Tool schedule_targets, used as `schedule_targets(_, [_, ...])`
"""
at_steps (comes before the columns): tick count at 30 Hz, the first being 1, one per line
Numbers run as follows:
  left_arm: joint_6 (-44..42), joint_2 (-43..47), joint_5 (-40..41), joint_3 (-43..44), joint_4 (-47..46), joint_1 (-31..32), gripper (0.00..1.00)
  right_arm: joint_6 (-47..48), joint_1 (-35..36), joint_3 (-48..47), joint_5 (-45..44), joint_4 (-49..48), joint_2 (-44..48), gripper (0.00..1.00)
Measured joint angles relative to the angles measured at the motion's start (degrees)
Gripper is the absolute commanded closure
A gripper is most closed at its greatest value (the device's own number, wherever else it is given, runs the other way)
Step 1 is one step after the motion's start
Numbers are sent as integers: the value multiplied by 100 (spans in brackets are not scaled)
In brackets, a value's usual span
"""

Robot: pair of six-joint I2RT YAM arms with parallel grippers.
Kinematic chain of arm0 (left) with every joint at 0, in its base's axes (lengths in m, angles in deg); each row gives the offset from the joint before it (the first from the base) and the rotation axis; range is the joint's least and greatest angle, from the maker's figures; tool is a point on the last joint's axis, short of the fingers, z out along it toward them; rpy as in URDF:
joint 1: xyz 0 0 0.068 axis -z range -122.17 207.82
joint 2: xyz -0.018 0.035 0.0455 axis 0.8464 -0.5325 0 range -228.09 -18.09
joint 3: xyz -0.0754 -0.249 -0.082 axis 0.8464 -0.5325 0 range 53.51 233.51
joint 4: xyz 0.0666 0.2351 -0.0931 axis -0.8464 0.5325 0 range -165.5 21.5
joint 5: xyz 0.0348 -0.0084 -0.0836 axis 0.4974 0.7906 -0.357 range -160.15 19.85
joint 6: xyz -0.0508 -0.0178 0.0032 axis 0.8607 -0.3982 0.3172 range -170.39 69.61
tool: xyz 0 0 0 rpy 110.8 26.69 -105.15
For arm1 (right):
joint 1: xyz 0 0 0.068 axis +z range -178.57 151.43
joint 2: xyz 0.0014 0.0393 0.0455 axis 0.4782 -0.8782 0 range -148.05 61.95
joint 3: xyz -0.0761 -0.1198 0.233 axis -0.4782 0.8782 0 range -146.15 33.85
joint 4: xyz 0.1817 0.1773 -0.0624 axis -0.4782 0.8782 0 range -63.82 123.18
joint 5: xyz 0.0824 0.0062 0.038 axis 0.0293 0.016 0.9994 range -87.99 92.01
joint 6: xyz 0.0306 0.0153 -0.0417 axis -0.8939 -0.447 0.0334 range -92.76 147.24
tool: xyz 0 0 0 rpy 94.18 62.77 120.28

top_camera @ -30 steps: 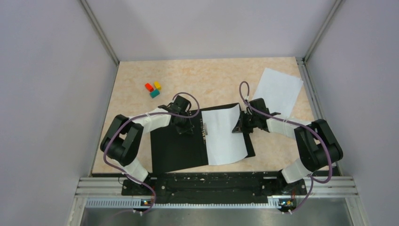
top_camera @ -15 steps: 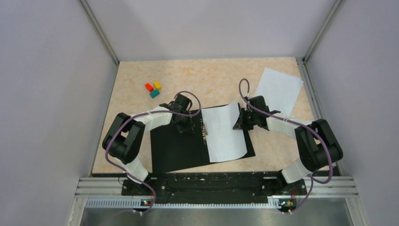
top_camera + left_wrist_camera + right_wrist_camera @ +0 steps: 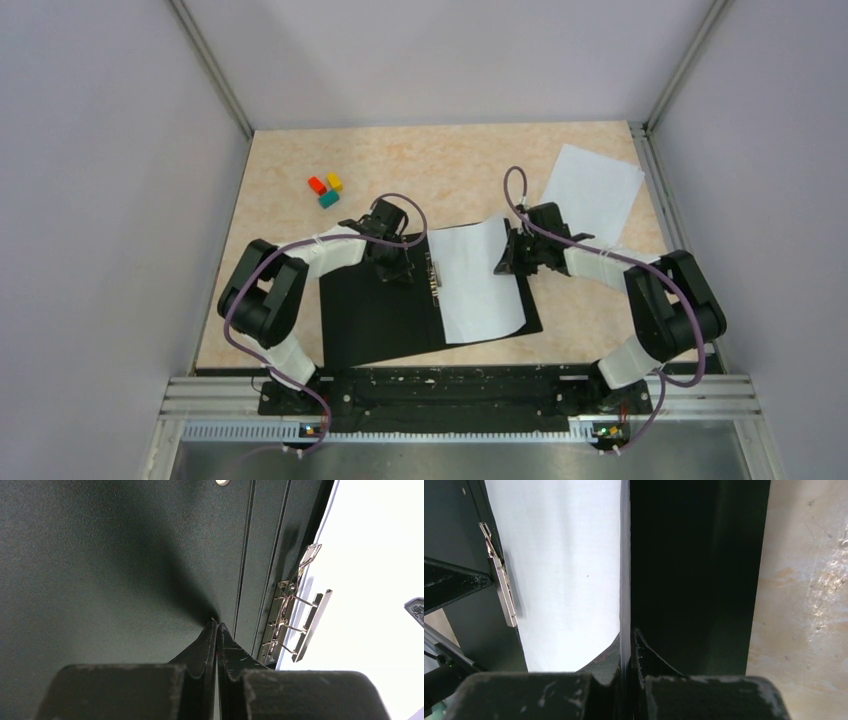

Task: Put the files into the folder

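The folder (image 3: 375, 315) lies open in the middle of the table, black inside up, with its metal spine clip (image 3: 436, 274) in the centre. One white sheet (image 3: 475, 285) lies on its right half, right edge curled up. My right gripper (image 3: 507, 262) is shut on that raised edge (image 3: 625, 570). My left gripper (image 3: 392, 268) is shut and empty, its tips pressing on the black left half (image 3: 125, 565) just left of the clip (image 3: 292, 620). The second white sheet (image 3: 590, 192) lies on the table at the far right, outside the folder.
Three small blocks, red (image 3: 317, 185), yellow (image 3: 335, 181) and teal (image 3: 328, 199), sit at the far left of the table. Grey walls stand on both sides and behind. A metal rail (image 3: 450, 395) runs along the near edge.
My right gripper has carried the sheet's raised edge slightly left and away. The sheet has slid a little toward the back. My left gripper has barely moved.
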State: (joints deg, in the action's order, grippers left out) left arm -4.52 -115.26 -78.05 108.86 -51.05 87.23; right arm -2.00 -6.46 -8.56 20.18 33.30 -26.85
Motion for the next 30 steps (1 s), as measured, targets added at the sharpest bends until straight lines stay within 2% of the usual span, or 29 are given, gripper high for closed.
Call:
schedule_targets(16, [-2,-26,-24,26,0,-7,95,229,116,-66,-42,-22,-195,100])
schedule_targets(18, [-2,-26,-24,26,0,-7,96,251,116,-98,-74,-22,-223,96])
schedule_targets(21, [-4,-26,-22,26,0,-7,96,273,116,-140,-138,-2,-240,87])
schedule_targets(23, [-4,-26,-22,26,0,-9,96,293,116,-166,-188,17,-245,77])
schedule_targets(27, [-17,-26,-22,28,0,-11,96,317,122,-254,-232,92,-245,50])
schedule_targets(30, [-26,-26,-20,35,2,-15,96,313,151,-343,-339,160,-210,33])
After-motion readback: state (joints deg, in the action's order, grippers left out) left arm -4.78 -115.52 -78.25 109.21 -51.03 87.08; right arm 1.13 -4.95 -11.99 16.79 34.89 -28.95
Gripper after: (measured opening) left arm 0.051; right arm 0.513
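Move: The right gripper holds the sheet's right edge pinched up just above the folder's right cover; that cover's middle lies about 4 cm to its left, 3 cm back and 2 cm below. The metal clip is some 14 cm left and 2 cm back, and the other loose sheet about 18 cm ahead and 20 cm to the right, both some 2 cm lower. From the left gripper the right cover's middle is about 16 cm to the right and 1 cm back. Let the right gripper sink about 1 cm towards the right cover with the pinched sheet edge. Then open its fingers from shut to about half to end the pinch, easing some 1.5 cm forward and rising back the same 1 cm. Keep the left gripper shut and still, resting on the left cover beside the clip. ##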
